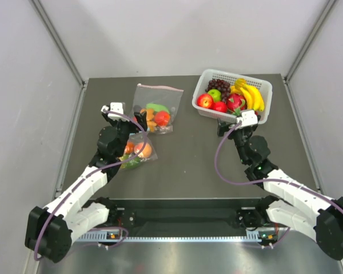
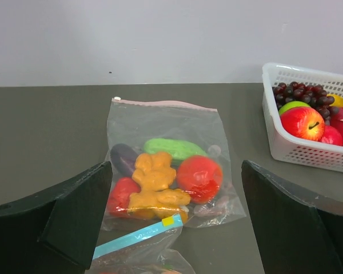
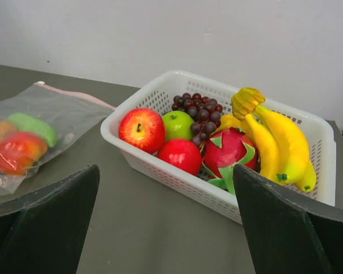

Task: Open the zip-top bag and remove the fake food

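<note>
The small clear zip-top bag lies on the dark table at centre left, with its teal zip strip at the end facing the larger bag. The fake food shows through the bag: orange, peach-red and green pieces. My left gripper is open and empty, high above the bag's zip end. In the left wrist view the strip lies between and just below the fingers. My right gripper is open and empty in front of the white basket, and its wrist view shows the same.
A larger clear bag with a pink-red zip strip lies just beyond the small bag and holds a gingerbread-shaped piece and other items. A white basket with apples, grapes and bananas stands at the back right. Grey walls enclose the table.
</note>
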Motion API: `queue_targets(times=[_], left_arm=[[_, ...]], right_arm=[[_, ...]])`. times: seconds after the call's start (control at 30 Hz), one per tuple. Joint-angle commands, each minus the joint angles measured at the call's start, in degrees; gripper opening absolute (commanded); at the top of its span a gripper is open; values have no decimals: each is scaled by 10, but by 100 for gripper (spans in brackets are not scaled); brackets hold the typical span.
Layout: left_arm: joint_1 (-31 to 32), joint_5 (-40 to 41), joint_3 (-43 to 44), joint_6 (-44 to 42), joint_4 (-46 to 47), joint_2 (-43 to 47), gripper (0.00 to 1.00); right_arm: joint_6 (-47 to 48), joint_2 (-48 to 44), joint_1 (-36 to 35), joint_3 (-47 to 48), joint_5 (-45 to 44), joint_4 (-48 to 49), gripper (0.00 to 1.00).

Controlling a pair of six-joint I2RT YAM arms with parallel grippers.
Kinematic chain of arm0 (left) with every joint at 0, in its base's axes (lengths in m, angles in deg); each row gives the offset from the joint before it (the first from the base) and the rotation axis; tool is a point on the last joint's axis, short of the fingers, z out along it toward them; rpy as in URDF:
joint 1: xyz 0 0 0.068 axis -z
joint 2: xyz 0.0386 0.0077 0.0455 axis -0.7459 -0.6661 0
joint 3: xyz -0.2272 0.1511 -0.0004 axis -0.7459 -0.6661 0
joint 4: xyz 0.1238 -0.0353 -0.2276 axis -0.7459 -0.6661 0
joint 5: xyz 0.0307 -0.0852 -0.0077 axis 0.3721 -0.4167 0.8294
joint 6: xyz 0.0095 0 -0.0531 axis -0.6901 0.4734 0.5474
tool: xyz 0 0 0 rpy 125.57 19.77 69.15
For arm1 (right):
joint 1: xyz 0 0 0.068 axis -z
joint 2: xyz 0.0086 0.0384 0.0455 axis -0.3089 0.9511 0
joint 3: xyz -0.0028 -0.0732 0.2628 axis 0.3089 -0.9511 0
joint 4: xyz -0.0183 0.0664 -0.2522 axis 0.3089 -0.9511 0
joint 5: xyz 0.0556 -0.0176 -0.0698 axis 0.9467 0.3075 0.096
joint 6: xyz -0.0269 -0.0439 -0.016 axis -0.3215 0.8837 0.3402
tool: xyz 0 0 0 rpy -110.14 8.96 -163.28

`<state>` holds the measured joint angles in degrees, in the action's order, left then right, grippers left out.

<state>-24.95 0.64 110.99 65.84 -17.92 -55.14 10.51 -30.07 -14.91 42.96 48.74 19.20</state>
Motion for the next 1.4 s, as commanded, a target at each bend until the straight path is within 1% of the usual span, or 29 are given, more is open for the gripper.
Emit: queue_targets(times=[0.0, 0.3, 0.4, 0.43, 0.53, 0.57, 0.7, 0.9, 0.97, 1.07, 1.2, 1.23, 1.27, 1.37], left_arm=[[1, 27, 21, -3, 16, -1, 99], [1, 29, 36, -8, 0, -21, 99], [0, 41, 49, -7, -21, -33, 99], [1, 77, 55, 6, -41, -42, 99], [4, 133, 69, 21, -83, -56, 99], [7, 167, 70, 28, -92, -59, 99], [29, 219, 47, 51, -120, -53, 99], [63, 214, -16, 97, -124, -44, 99], [74, 231, -26, 104, -122, -41, 99], [88, 235, -35, 106, -116, -55, 99], [89, 206, -18, 102, -102, -119, 99], [88, 195, -11, 101, -100, -151, 99], [88, 178, -4, 100, -104, -166, 99], [89, 166, 26, 104, -118, -213, 99]], right_arm=[[-5, 3, -6, 27, 2, 8, 100], [-4, 8, -6, 30, 1, 4, 100], [-4, 8, -6, 30, -1, 5, 100], [-4, 9, -6, 30, -3, 5, 100], [-4, 10, -6, 31, -12, 2, 100], [-4, 11, -6, 31, -17, 1, 100], [-4, 14, -6, 32, -32, -2, 100], [-4, 17, -6, 34, -32, -4, 100], [-3, 19, -6, 34, -37, -5, 100], [-3, 23, -6, 35, -38, -4, 100], [-4, 23, -6, 37, -38, -9, 100], [-5, 22, -6, 36, -39, -10, 100], [-5, 21, -6, 36, -39, -11, 100], [-6, 18, -6, 34, -39, -11, 100]])
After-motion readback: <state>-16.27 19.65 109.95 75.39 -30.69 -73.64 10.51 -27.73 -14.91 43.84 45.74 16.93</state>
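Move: The left hand, open and empty, is about 24 cm above the near zip-top bag with the blue zip; that bag's middle lies some 3 cm back and 4 cm left of this hand. The zip's yellow tab is about 4 cm ahead and 2 cm right, the peach 3 cm back and 1 cm right, and the far bag 20 cm ahead and 7 cm right. From the right hand, the near bag is roughly 47 cm left, 2 cm back and 23 cm below. The left arm starts slowly, swinging its open hand a couple of centimetres forward and left while turning it about 15 degrees counter-clockwise, then sinks faster and draws back a little, easing right again towards the end. Altogether the hand comes down some 16 cm towards the near zip-top bag, its fingers tipping nearly 30 degrees downward and staying wide open above the bag, close behind the yellow tab, with no touch to be seen. ##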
